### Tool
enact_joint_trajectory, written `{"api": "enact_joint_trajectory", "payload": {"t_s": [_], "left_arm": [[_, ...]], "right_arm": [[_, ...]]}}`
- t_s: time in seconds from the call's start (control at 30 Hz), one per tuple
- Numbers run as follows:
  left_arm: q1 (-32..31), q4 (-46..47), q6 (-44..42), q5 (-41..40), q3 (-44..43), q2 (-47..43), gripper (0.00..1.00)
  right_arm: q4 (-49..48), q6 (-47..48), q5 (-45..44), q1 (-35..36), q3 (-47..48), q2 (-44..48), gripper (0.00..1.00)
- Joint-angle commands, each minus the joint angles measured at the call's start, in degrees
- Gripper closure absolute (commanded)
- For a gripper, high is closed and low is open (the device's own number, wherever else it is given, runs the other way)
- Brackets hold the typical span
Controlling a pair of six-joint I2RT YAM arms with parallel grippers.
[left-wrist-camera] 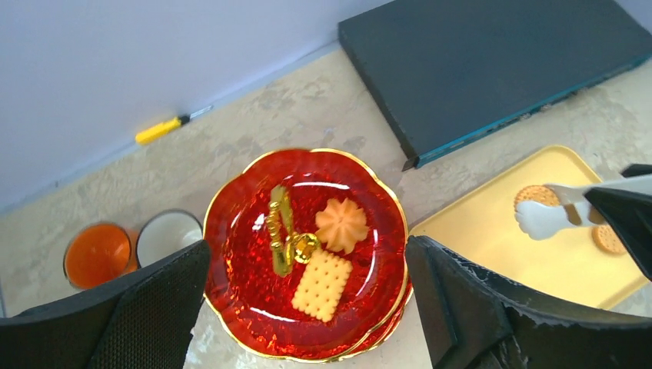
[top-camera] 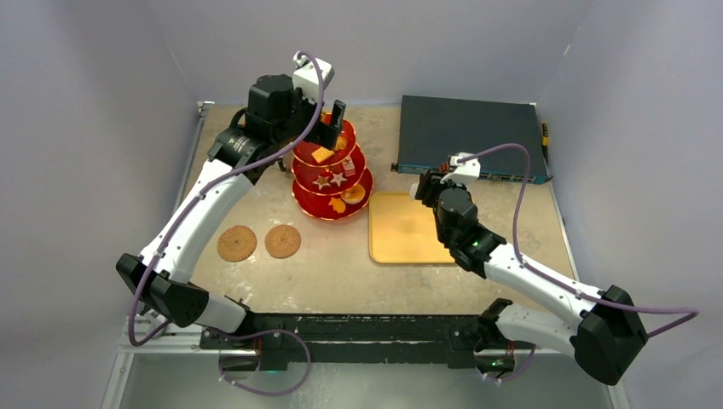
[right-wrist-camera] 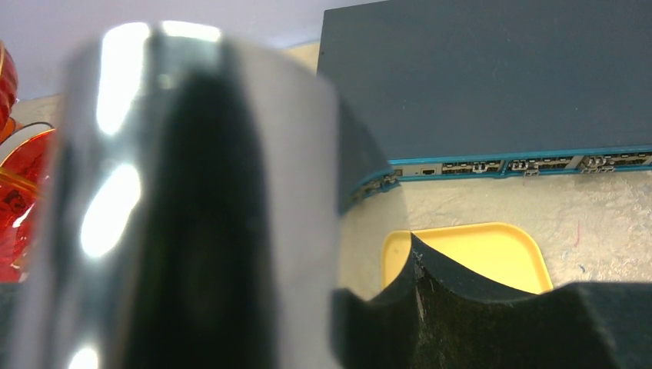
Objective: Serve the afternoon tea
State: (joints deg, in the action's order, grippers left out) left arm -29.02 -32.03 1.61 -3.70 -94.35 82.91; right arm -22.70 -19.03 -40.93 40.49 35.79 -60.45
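Observation:
The red three-tier stand with its gold handle stands at the back of the table. Its top tier carries a flower-shaped cookie and a rectangular cracker. My left gripper hangs open right over that tier, one finger on each side, holding nothing. An orange mug and a white mug stand just left of the stand. My right gripper is shut on shiny metal tongs, whose tips hover over a round cookie on the tray.
The flat yellow tray lies right of the stand, with a second cookie on it. The dark box sits behind it. Two round woven coasters lie on the table at the left. A yellow screwdriver lies by the back wall.

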Motion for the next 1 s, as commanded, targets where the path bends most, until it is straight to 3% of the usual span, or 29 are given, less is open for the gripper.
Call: {"api": "enact_joint_trajectory", "payload": {"t_s": [0.0,0.3,0.43,0.67,0.8,0.97], "left_arm": [[0.14,-2.99,-9.43,10.11,-5.68,1.35,0.03],[3.78,-3.4,-18.95,16.35,-9.45,8.19,0.31],[7.57,-5.87,-19.75,19.9,-12.98,11.07,0.39],[8.54,-4.57,-13.8,22.0,-11.31,10.25,0.69],[8.37,-3.28,-8.94,21.22,-9.75,9.64,0.98],[6.02,-3.73,-1.26,12.57,-8.79,9.21,1.0]], "right_arm": [[-2.88,0.54,-0.28,0.29,1.58,0.45,0.63],[-1.99,0.09,-0.75,0.3,1.13,1.79,0.63],[-1.82,0.1,-1.11,0.29,0.72,2.5,0.63],[-1.9,-0.02,-1.34,0.3,0.34,2.58,0.63],[-1.95,-0.15,-1.44,0.3,-0.01,2.7,0.63],[-2.06,-0.24,-1.53,0.3,-0.28,3.06,0.63]]}}
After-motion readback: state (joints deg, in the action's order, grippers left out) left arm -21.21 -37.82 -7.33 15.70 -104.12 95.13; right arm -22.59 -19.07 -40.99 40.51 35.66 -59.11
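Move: The gold handle on top of the tiered stand is about 4 cm ahead of my left hand, 1 cm to its right and 4 cm below. On the top plate, the flower cookie is some 3 cm right of the handle, the waffle biscuit about 3 cm nearer me. The white mug stands roughly 12 cm ahead and 15 cm left of this hand, far below. From my right hand the handle lies about 9 cm ahead, 23 cm left and 7 cm higher. With my wide-open left hand I rise a little and swing about 2 cm right, turning some 15 degrees clockwise. Then I curve forward and down around 5 cm onto the gold handle, drifting left and then slightly back at the end, and close my fingers from wide to pinch it. My right hand stays put, still holding the tongs. ##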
